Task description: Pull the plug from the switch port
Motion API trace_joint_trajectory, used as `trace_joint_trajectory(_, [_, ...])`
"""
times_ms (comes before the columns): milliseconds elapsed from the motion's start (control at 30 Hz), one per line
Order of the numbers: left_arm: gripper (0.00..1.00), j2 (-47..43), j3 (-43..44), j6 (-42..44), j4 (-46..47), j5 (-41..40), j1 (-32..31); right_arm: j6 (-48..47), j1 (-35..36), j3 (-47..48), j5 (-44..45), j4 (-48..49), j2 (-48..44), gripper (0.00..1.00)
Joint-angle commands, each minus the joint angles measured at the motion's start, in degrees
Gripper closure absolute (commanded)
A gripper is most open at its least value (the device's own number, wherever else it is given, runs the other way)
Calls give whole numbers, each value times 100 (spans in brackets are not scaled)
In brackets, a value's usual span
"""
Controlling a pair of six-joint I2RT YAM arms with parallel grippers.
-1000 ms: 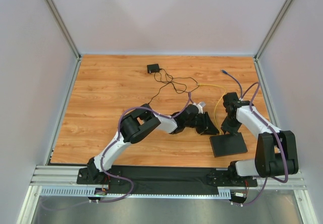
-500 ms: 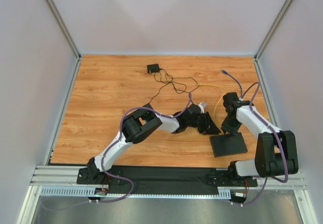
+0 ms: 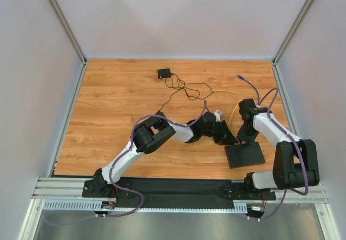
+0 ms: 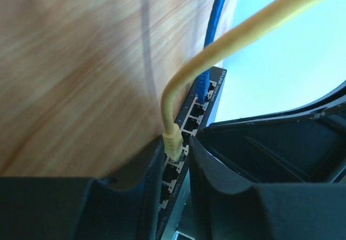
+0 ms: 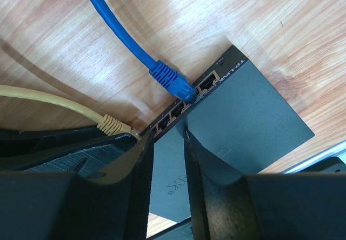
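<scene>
The switch (image 3: pixel 246 156) is a flat black slab near the front right of the table, also seen in the right wrist view (image 5: pixel 254 110). Its row of ports (image 4: pixel 189 122) holds a yellow plug (image 4: pixel 172 137) and, further along, a blue plug (image 5: pixel 173 82). My left gripper (image 4: pixel 177 142) reaches in from the left (image 3: pixel 230 139), its jaws closing around the yellow plug, which still sits in its port. My right gripper (image 5: pixel 167 137) stands over the switch's top by the port edge (image 3: pixel 247 138), jaws slightly apart with nothing between them.
The yellow cable (image 3: pixel 232 110) and blue cable (image 3: pixel 250 88) loop away behind the switch. A small black adapter (image 3: pixel 164 73) with a thin black cord (image 3: pixel 186 91) lies at the back. Enclosure walls and frame posts ring the wooden table (image 3: pixel 108 121).
My left arm has edged slightly right toward the switch and its jaws have narrowed a little. The right arm and the switch have not moved.
</scene>
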Motion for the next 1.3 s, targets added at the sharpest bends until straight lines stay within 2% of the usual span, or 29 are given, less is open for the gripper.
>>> trace_joint_trajectory(0, [68,344,-65,-168,-81,92,-92,16,4,-249,-283,103,291,70])
trace_joint_trajectory(100, [73,309,-144,-168,6,-66,-92,7,13,-267,-257,129,291,70])
trace_joint_trajectory(167, [88,274,-197,-133,129,-172,-74,7,13,-276,-274,138,318,70])
trace_joint_trajectory(300, [100,107,-425,-63,332,-391,-83,16,13,-293,-292,147,327,70])
trace_joint_trajectory(400, [100,62,-671,-71,648,-576,-74,25,22,-302,-266,156,309,70])
trace_joint_trajectory(667, [100,106,-1260,51,2439,-1041,-83,51,22,-452,-169,235,318,71])
trace_joint_trajectory(767, [100,132,-1252,280,2714,-1077,-31,60,22,-504,-151,270,274,71])
trace_joint_trajectory(867, [100,133,-1164,333,2679,-1042,13,42,13,-513,-143,305,309,71])
trace_joint_trajectory(1100, [100,-78,-875,316,959,-1051,57,7,22,-487,-125,296,467,71])
trace_joint_trajectory(1267, [100,1,-891,-89,894,-1112,145,-2,66,-460,-125,270,581,71])
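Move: The yellow plug, in a port near the left end of the switch's far side, lies right at the left fingertips: level with the hand point, about 1 cm to its right and 1 cm below. The blue plug is some 4 cm to the right of the yellow plug and 1 cm farther out. The switch's middle lies about 4 cm right of the left hand and 5 cm back. From the right hand, the yellow plug is roughly 2 cm ahead, 2 cm left and 2 cm below. Close the left gripper from about a third open to nearly shut on the yellow plug, then work the closed tips about 1 cm left and up, a little forward, rocking the wrist some 15 degrees so the fingers level out and swing forward. Ease back down about half a centimetre, keeping them shut. Keep the right fingertips on the switch top, unmoved apart from a slight sinking. ##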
